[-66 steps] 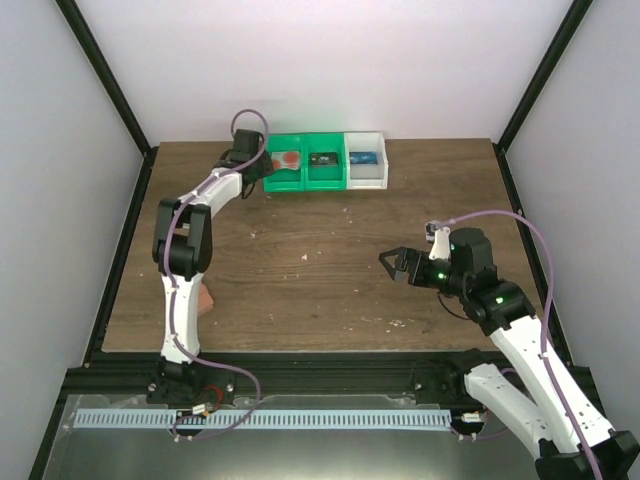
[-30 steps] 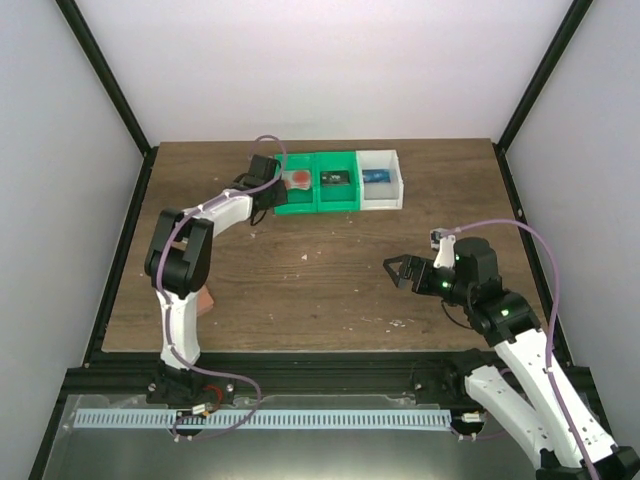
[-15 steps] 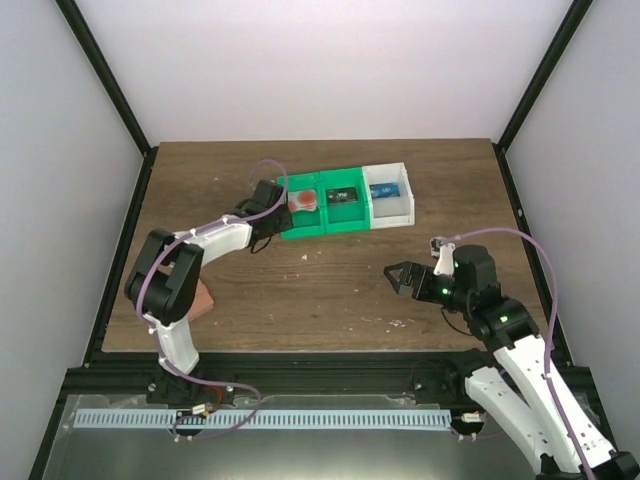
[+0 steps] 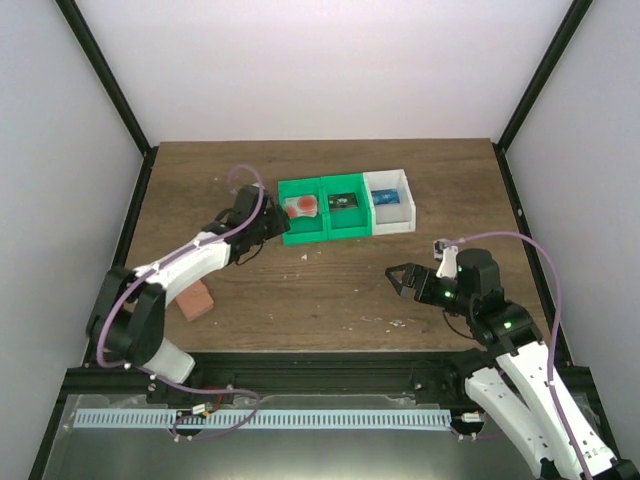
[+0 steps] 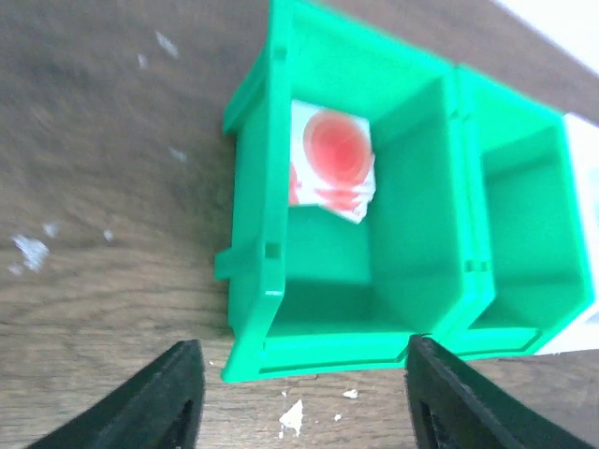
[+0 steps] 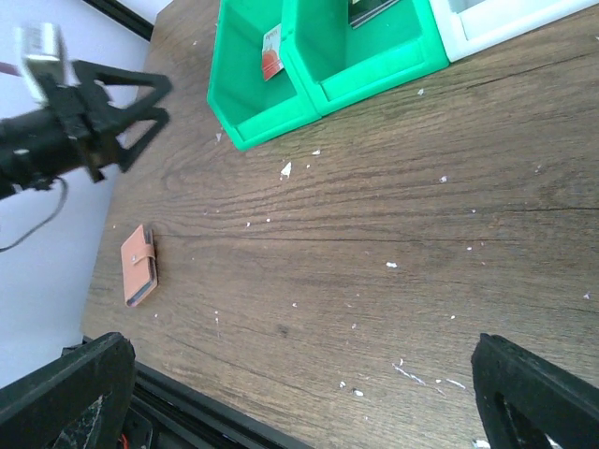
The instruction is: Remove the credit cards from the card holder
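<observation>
The credit cards (image 5: pixel 332 159), whitish with a red round blot, lie stacked in the leftmost green bin (image 5: pixel 257 234); they also show from above as credit cards (image 4: pixel 300 207). My left gripper (image 5: pixel 304 402) is open just in front of that bin's near wall, one finger off each end of it, holding nothing. From above, the left gripper (image 4: pixel 268 228) sits at the bin's left corner. The card holder (image 4: pixel 195 300), salmon-pink and folded shut, lies on the table near the left arm; the same card holder (image 6: pixel 140 265) shows in the right wrist view. My right gripper (image 4: pixel 396 278) hovers open over bare wood.
A second green bin (image 4: pixel 345 205) with a dark card and a white bin (image 4: pixel 392 200) with a blue card stand in a row with the first. White crumbs dot the wooden table (image 4: pixel 330 290). Black frame rails edge the table.
The left gripper, shut on the green bin's edge, dragged the row of bins nearer and rightwards, then opened and let go. The left arm swung off the card holder. The right gripper drifted slightly.
</observation>
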Available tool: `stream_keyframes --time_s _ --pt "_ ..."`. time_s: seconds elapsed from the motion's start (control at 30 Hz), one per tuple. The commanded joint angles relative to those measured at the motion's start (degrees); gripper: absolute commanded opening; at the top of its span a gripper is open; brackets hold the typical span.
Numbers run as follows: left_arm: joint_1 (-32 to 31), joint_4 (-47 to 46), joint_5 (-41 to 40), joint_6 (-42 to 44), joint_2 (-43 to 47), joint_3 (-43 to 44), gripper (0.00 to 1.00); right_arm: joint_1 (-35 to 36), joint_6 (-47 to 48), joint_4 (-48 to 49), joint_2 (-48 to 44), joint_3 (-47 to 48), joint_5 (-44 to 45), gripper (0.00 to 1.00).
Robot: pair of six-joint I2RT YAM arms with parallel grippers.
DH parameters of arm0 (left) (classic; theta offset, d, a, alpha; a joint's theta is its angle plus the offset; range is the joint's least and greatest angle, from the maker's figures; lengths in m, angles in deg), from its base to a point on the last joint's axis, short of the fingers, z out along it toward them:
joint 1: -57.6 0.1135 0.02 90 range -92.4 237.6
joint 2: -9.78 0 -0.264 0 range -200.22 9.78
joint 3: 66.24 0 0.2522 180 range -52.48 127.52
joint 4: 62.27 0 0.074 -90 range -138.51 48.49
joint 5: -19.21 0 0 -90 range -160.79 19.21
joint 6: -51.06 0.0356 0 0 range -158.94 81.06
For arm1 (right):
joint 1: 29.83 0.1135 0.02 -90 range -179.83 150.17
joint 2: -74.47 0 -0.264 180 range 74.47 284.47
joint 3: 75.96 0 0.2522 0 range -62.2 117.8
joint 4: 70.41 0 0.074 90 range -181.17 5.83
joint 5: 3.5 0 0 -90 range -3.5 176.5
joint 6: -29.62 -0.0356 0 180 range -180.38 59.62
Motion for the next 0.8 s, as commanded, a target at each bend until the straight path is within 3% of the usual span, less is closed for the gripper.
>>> stream_keyframes --time_s 0.0,0.33,0.57,0.77 --pt "0.9 3.6 -7.5 -1.8 7.5 -1.0 0.66 -0.4 -0.7 -1.3 -1.2 0.2 -0.7 1.0" --pt "11.8 9.2 -8.9 -2.4 14.9 -8.5 0.91 -0.5 -1.2 -0.5 -3.2 -1.4 -1.7 1.0" --pt "21.9 12.5 -13.7 -10.4 20.5 -15.4 0.91 -0.4 -0.7 0.1 -3.4 -1.8 -2.5 1.0" --pt "28.5 17.8 -21.9 -12.9 21.1 -15.7 0.94 -0.4 0.2 0.1 -3.0 -2.1 -2.0 1.0"
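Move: The left hand hangs just above the near left corner of the left green bin, clear of it. The card holder it heads for lies about 25 cm to its left, 17 cm nearer the base and some 10 cm lower. The left green bin's middle is 8 cm ahead and 5 cm right; the middle green bin's, 9 cm ahead and 17 cm right. From the right hand the card holder is about 47 cm to the left, roughly level fore and aft, and 19 cm down. Towards the card holder, the left hand sweeps quickly about 23 cm to its left and 7 cm back, away from the bins. It first hops up some 5 cm, then sinks to slightly below its starting height. On the way it turns roughly 40 degrees counter-clockwise and its half-open fingers spread nearly fully, touching nothing at the end. ##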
